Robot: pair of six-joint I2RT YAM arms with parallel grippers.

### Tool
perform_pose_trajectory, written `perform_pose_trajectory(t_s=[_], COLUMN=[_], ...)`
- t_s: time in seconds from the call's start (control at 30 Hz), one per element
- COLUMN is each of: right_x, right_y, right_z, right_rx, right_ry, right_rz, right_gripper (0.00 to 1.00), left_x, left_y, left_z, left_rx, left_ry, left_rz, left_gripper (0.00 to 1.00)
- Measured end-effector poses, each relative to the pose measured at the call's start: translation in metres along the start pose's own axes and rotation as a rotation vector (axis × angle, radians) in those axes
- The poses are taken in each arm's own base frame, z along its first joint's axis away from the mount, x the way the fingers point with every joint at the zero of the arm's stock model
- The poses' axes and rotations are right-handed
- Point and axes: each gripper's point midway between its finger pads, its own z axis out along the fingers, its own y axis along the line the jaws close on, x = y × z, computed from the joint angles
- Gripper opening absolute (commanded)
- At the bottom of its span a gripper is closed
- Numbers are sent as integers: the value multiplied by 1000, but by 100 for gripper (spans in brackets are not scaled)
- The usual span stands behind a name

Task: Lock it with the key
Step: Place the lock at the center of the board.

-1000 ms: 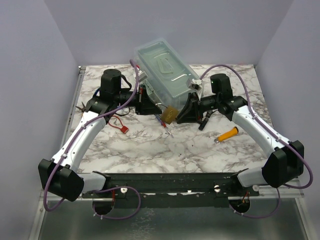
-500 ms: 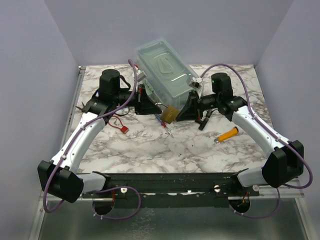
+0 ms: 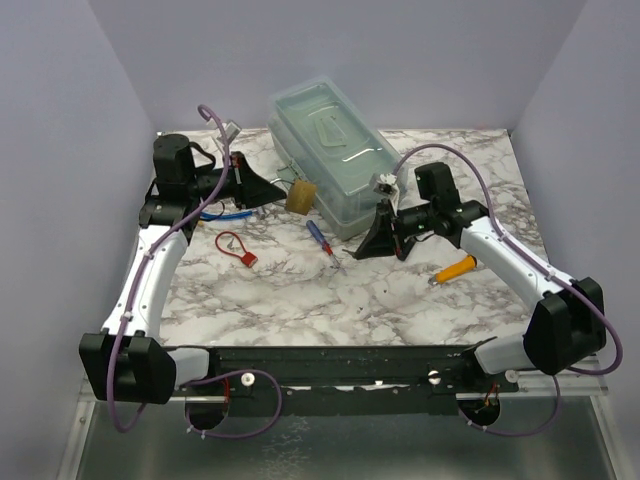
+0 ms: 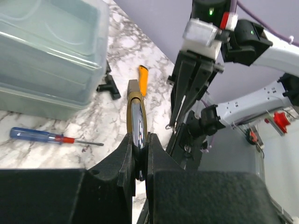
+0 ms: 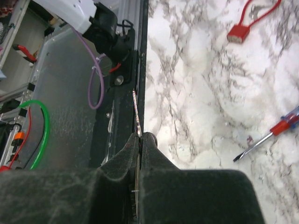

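Observation:
The lock (image 3: 300, 196), small and brass-gold, hangs above the table just left of the clear box, with my left gripper (image 3: 278, 190) shut on it. The left wrist view shows it edge-on, its brass body (image 4: 132, 100) rising from the shut fingertips (image 4: 138, 142). My right gripper (image 3: 364, 248) is about a hand's width to the right of the lock, apart from it. That gripper (image 5: 141, 136) is shut on the key (image 5: 136, 114), a thin metal blade sticking out past the fingertips. The key (image 4: 180, 109) also shows from the left wrist.
A clear plastic box (image 3: 330, 150) stands at the back centre. A blue-and-red screwdriver (image 3: 320, 238) lies between the arms, a red looped tag (image 3: 237, 248) to its left, and an orange tool handle (image 3: 455, 269) under the right arm. A small black part (image 4: 108, 86) lies by the box.
My left arm has swung left and back, carrying the lock away from the right gripper. The right gripper has closed on the key and drawn slightly toward me.

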Motion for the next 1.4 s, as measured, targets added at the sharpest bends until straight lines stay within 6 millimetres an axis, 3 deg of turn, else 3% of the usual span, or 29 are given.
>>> perform_pose_trajectory(t_s=[0.13,0.27,0.37,0.47,0.7,0.87,1.07,1.4], right_x=[22,26,27,25,21,24,30,34], right_y=[-7,-13,-17,-22,-30,-36,-42,-43], right_z=[1,1,1,4,17,28,38,48], right_rx=[20,44,63,85,135,143,140,129], right_ry=[40,52,56,59,72,88,107,123], right_rz=[43,44,38,16,-51,-79,-101,-140], right_gripper=[0,0,0,0,0,0,0,0], left_x=[-10,-6,11,31,104,149,171,201], left_y=[21,52,73,80,108,126,130,142], left_z=[-19,-46,-61,-63,-77,-96,-112,-120], left_rx=[-66,-169,-257,-301,-460,-553,-565,-481], left_ry=[-56,-97,-86,-44,162,348,507,650], left_rz=[-34,-117,-175,-224,-378,-392,-367,-323], left_gripper=[0,0,0,0,0,0,0,0])
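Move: The padlock already hangs from the left fingers; the bare patch of board it is taken to lies about 12 cm to that hand's left, 6 cm back and some 31 cm below. Near the patch, the red cable lock's head lies 12 cm left and 2 cm ahead of the hand, 33 cm down; the screwdriver is 8 cm right, 7 cm ahead, as low. From the right hand, holding the key, the patch is about 26 cm left, 1 cm ahead, 22 cm below. The padlock, still pinched by its shackle, is swung left and slightly forward by the left hand, then carried steeply down and back to the near side of the red cable lock: about 23 cm down, 14 cm left overall. The wrist turns some 50 degrees, tipping the fingers steeply downward. The right hand keeps the key, sinking 6 cm and drifting left. ##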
